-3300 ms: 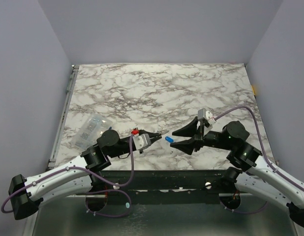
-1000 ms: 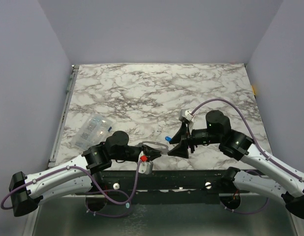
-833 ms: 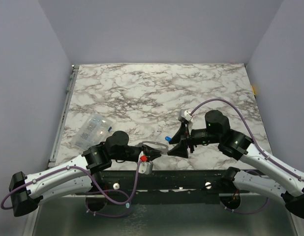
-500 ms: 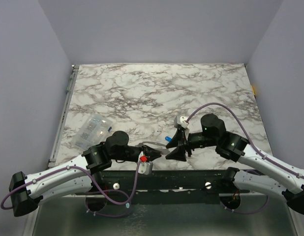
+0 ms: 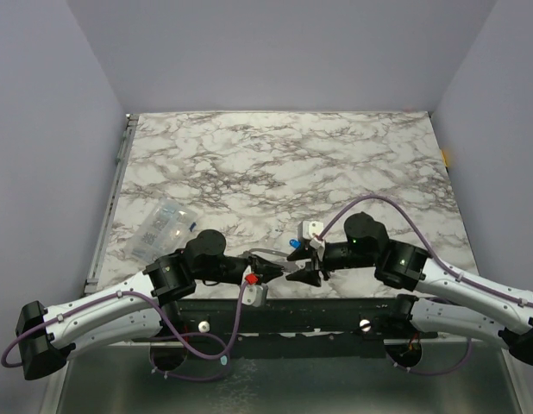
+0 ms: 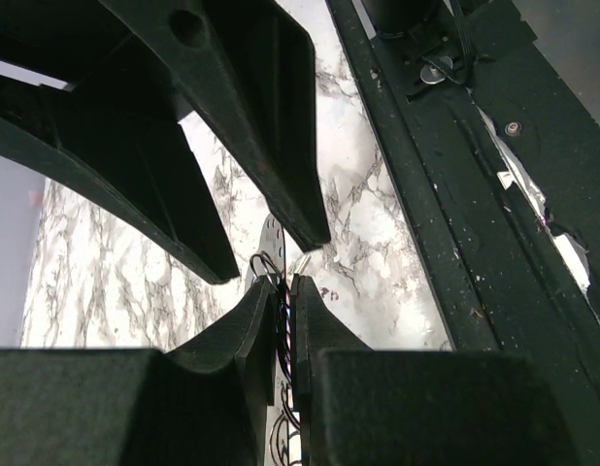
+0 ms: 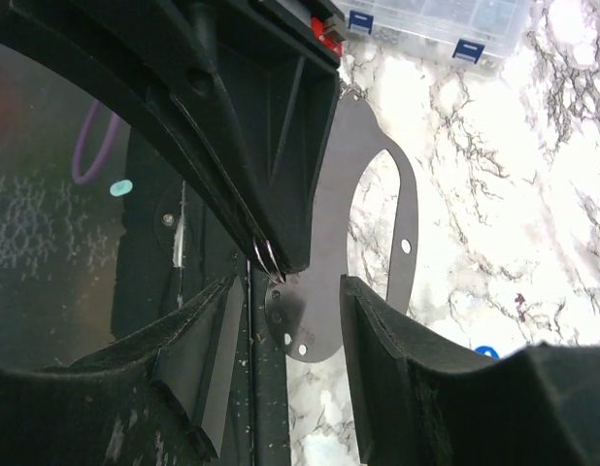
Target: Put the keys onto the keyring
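Note:
My left gripper (image 5: 279, 269) is shut on the keyring (image 5: 265, 252), a thin pale grey flat loop standing on edge near the table's front edge. In the left wrist view the left gripper (image 6: 283, 282) pinches it, and the keyring (image 6: 271, 231) pokes out past the tips. My right gripper (image 5: 299, 271) faces it tip to tip. In the right wrist view the right gripper (image 7: 290, 291) is open, its jaws either side of the rounded end of the keyring (image 7: 373, 165) without touching. A blue-headed key (image 5: 294, 244) lies on the marble just behind, and the same key (image 7: 486, 351) shows beside the right finger.
A clear plastic compartment box with blue latches lies on the marble table (image 5: 275, 164) at the left, and the box (image 7: 446, 19) also shows at the top of the right wrist view. The black frame rail (image 5: 275, 310) runs along the near edge, right below both grippers.
My right gripper has moved left and nearer to the front edge, up to the left gripper's tips, and its jaws have narrowed. The left arm and keyring have moved lower.

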Motion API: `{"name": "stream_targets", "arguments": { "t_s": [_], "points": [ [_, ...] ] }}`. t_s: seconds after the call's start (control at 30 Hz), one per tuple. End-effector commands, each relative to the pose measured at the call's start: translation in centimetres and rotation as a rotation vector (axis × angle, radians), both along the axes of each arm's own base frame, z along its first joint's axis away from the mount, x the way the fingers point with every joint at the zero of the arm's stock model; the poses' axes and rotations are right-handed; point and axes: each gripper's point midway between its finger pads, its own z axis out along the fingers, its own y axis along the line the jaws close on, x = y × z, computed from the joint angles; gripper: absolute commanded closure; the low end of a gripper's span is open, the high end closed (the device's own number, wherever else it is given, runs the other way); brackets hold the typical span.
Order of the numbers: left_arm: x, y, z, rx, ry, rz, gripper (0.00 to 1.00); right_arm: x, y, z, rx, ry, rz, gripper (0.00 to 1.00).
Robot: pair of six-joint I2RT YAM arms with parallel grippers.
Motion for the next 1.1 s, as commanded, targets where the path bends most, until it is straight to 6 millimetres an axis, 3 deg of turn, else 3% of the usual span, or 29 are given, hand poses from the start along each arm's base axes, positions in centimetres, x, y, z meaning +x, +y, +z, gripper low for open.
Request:
{"name": "stream_targets", "arguments": {
  "t_s": [0.0, 0.13, 0.3, 0.5, 0.9, 1.07],
  "points": [
    [-0.4, -0.3, 0.9, -0.042, -0.004, -0.031, 1.0, 0.9, 0.8, -0.8, -0.038, -0.102, -0.026, 0.48],
    [-0.3, -0.4, 1.0, -0.047, 0.006, -0.017, 1.0, 1.0, 1.1, -1.2, -0.07, -0.136, -0.038, 0.48],
    [-0.1, -0.4, 0.9, -0.043, 0.014, -0.007, 1.0, 1.7, 1.4, -0.8, -0.091, -0.206, -0.08, 0.59],
    [0.2, -0.5, 0.7, -0.036, 0.025, 0.01, 1.0, 1.4, 2.2, -1.3, -0.137, -0.26, -0.075, 0.65],
    [1.0, -0.6, 0.7, -0.04, 0.055, 0.054, 0.99, 2.2, 2.6, -0.9, -0.168, -0.415, -0.163, 0.98],
    [1.2, -0.5, 0.5, -0.039, 0.059, 0.072, 0.96, 2.8, 2.5, -0.2, -0.14, -0.439, -0.209, 0.99]
  ]
}}
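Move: The keyring loop sticks out from the left fingertips, about 1 cm to the right of the left hand. From the right hand, which is open beside it, the loop is level front to back, some 1 cm to the left and 2 cm lower. The grey plate in the left grip has its middle roughly 3 cm ahead, 4 cm left and 3 cm below the right hand; the blue tag lies on the table about 9 cm ahead, 1 cm right and 15 cm below. The right hand sinks about 3 cm and edges left and then slightly forward to the keyring at the left fingertips, its fingers tipping further down and rolling some 25 degrees in all as they close from half open and pinch the protruding loop. The left hand keeps its hold on the keyring and the grey plate, staying still at first, then easing down and forward a centimetre or two while turning slightly counter-clockwise. ##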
